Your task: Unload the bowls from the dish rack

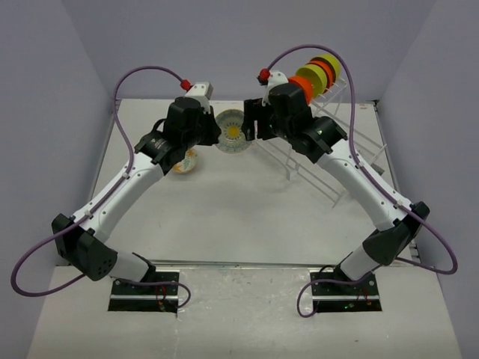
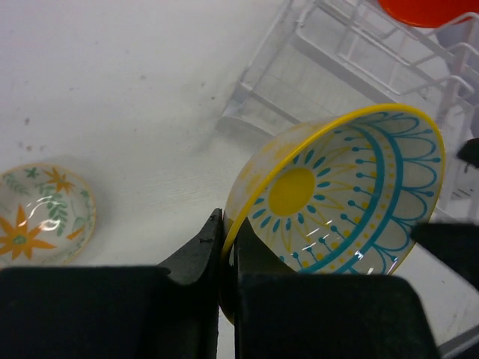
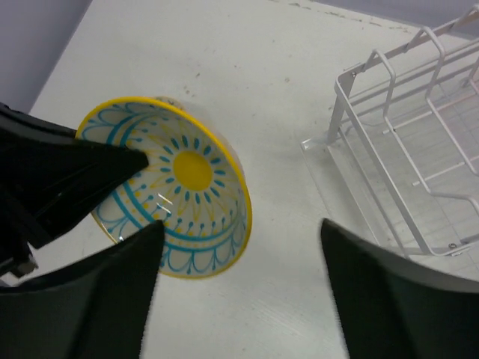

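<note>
A cream bowl (image 1: 232,129) with a yellow rim, blue pattern and yellow centre hangs tilted above the table between the two arms. My left gripper (image 2: 224,247) is shut on its rim, one finger inside and one outside. My right gripper (image 3: 239,232) is open, its fingers spread wide, and the bowl (image 3: 179,187) sits by its left finger without being clamped. The white wire dish rack (image 1: 329,153) stands at the right. Orange-red (image 1: 307,78) and yellow (image 1: 329,66) bowls stand on edge in its far end.
A small cream bowl with orange flowers (image 2: 41,213) sits on the table under the left arm, also seen from above (image 1: 185,161). The rack's near corner (image 3: 352,105) lies just right of the right gripper. Walls close in the table on three sides.
</note>
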You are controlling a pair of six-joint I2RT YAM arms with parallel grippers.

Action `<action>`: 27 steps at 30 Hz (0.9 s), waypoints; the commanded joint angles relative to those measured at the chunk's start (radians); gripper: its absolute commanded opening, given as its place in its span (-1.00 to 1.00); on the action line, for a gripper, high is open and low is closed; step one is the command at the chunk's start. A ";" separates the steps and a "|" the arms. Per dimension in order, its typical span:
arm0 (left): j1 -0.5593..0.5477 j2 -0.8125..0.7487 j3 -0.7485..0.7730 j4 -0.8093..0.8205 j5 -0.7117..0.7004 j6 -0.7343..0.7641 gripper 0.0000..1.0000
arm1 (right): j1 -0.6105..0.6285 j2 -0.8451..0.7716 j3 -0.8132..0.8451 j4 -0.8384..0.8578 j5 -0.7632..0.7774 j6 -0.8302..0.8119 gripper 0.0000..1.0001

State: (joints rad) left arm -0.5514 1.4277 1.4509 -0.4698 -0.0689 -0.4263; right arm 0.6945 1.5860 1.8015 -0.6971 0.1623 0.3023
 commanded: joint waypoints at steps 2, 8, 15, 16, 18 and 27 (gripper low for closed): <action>0.071 0.005 -0.003 -0.058 -0.221 -0.081 -1.00 | 0.011 -0.044 0.009 0.059 0.055 0.008 0.98; 0.387 0.037 -0.197 0.014 -0.005 -0.167 -1.00 | -0.044 -0.168 -0.132 0.088 0.095 0.000 0.98; 0.432 0.103 -0.280 0.042 0.009 -0.200 -1.00 | -0.095 -0.248 -0.266 0.116 0.049 -0.008 0.98; 0.433 0.108 -0.290 0.048 0.000 -0.201 -1.00 | -0.096 -0.250 -0.275 0.117 0.049 -0.011 0.97; 0.447 0.134 -0.302 0.069 0.003 -0.192 -1.00 | -0.096 -0.258 -0.301 0.119 0.039 -0.018 0.97; 0.479 0.212 -0.291 0.123 0.093 -0.181 -1.00 | -0.096 -0.362 -0.396 0.146 0.022 -0.020 0.97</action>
State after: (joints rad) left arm -0.0845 1.6310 1.1431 -0.4526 -0.0467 -0.5915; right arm 0.6010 1.2999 1.4090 -0.6052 0.2062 0.2935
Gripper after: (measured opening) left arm 0.042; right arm 0.986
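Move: The left hand pinches the yellow-rimmed bowl, to be taken to the flower bowl on the table, about 15 cm to its left, 6 farther out and 27 below. From the right hand, the orange bowl in the rack is about 12 cm ahead, 17 right and 3 lower, with the yellow-green bowl some 5 cm farther right and 4 beyond it. The yellow-rimmed bowl's middle is about 6 cm left of the right hand, level fore and aft, 5 cm lower. Left hand, still pinching, swings left and down about 28 cm over the flower bowl; right opens, withdraws rightward 8. ##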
